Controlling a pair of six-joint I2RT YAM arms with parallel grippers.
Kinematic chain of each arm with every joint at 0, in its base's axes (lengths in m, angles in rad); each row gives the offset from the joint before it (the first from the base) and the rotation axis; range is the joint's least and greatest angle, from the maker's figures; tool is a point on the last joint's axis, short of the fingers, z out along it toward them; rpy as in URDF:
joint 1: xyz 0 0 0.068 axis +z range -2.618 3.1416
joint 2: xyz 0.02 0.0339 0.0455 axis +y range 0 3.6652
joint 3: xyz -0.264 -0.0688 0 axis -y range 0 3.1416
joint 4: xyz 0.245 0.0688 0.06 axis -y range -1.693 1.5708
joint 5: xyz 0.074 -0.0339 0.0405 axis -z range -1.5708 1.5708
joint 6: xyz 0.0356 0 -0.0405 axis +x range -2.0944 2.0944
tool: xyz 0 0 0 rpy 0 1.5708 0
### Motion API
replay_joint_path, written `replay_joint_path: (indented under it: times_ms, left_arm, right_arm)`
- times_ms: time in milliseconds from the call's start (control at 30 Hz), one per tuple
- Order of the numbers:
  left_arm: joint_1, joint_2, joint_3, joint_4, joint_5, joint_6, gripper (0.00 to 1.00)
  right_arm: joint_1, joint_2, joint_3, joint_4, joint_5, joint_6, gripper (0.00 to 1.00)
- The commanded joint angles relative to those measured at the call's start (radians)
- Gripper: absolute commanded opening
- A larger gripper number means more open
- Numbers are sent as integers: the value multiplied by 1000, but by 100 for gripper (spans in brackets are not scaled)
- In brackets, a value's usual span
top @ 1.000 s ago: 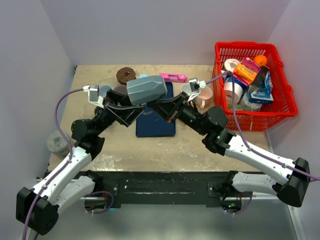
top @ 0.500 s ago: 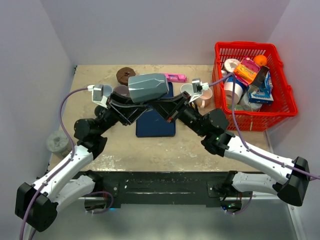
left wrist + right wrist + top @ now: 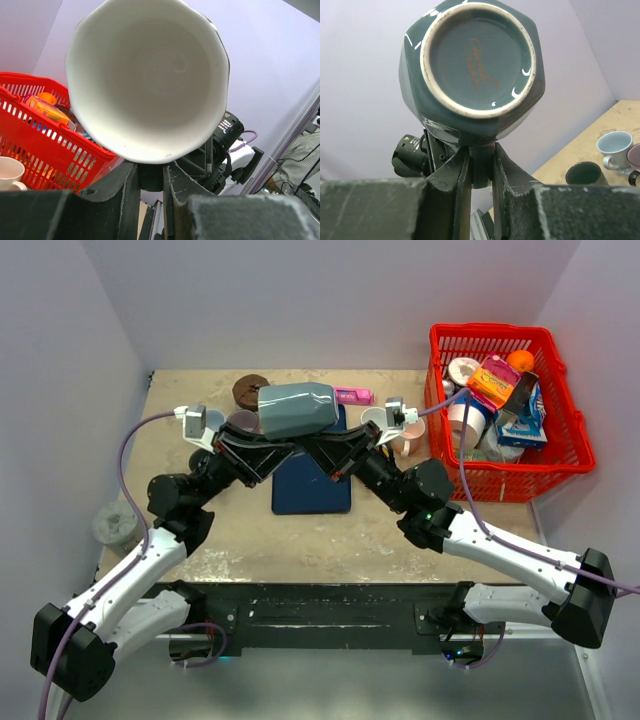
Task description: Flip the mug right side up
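Observation:
The mug (image 3: 295, 408) is grey-green and faceted, and it hangs on its side in the air above the table's middle. Its white inside (image 3: 150, 75) faces the left wrist camera, while the round base (image 3: 477, 65) faces the right wrist camera. My left gripper (image 3: 280, 445) comes in from the left under the mug and is shut on the dark handle below the rim (image 3: 150, 175). From the right, my right gripper (image 3: 315, 448) is shut on that same handle (image 3: 481, 160). The two sets of fingertips meet beneath the mug.
A dark blue pad (image 3: 310, 490) lies under the mug. Behind it stand a brown disc (image 3: 250, 388), a pink packet (image 3: 352, 395) and two pale cups (image 3: 408, 435). A red basket (image 3: 560, 455) full of items fills the right side. A grey cup (image 3: 115, 525) sits at the left edge.
My left gripper has shut on the handle; it stood open a second ago. The mug has risen a little and now lies more level.

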Motion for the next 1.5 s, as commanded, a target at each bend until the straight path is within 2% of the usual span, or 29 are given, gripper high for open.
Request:
replay_joint_path:
  times_ms: [0, 67, 100, 200, 233, 333, 600, 833, 1133, 1467]
  left_arm:
    - [-1, 14, 52, -55, -17, 55, 0]
    - [-1, 4, 63, -111, -40, 90, 0]
    - [-1, -6, 67, -136, -48, 105, 0]
    - [-1, -26, 99, -257, -92, 177, 0]
    - [-1, -28, 131, -344, -101, 197, 0]
    - [-1, -36, 187, -504, -144, 292, 0]
    - [-1, -77, 267, -827, -365, 482, 0]
    - [-1, 6, 359, -1189, -603, 587, 0]
    - [-1, 182, 336, -1328, -844, 590, 0]
    - [11, 354, 337, -1314, -937, 579, 0]
  right_arm:
    - [28, -21, 22, 113, -18, -12, 0]
    - [27, -29, 19, 81, 4, -24, 0]
    - [27, -37, 19, 64, 14, -30, 18]
    - [27, -46, 33, -17, 51, -66, 56]
    - [28, -43, 39, -72, 59, -81, 73]
    - [27, -44, 57, -185, 102, -102, 82]
    - [27, -95, 31, -430, 270, -67, 87]
    - [25, -166, 16, -614, 461, -21, 87]
    - [25, -173, 16, -687, 519, -10, 87]
    - [25, -172, 2, -712, 530, 5, 86]
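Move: Left of the tray, against its middle, is the bare table spot for the grey-green mug, about 17 cm ahead, 13 cm left and 33 cm below the left hand. Already pinching the handle, both hands have the mug up on its side; its body is some 5 cm ahead of and 5 cm above the right fingers. The dark green mug stands 10 cm left of the spot, the lilac mug 12 cm farther out and 5 cm left; the tray's middle is 14 cm to its right. Opening wide, the right fingers let go of the handle, and that hand drops about 11 cm and backs off rightward. The left hand keeps its pinch on the handle and takes the mug down nearly 30 cm, also forward and left, to beside the tray, rolling and turning counter-clockwise through roughly 95 degrees to bring the mouth up. ##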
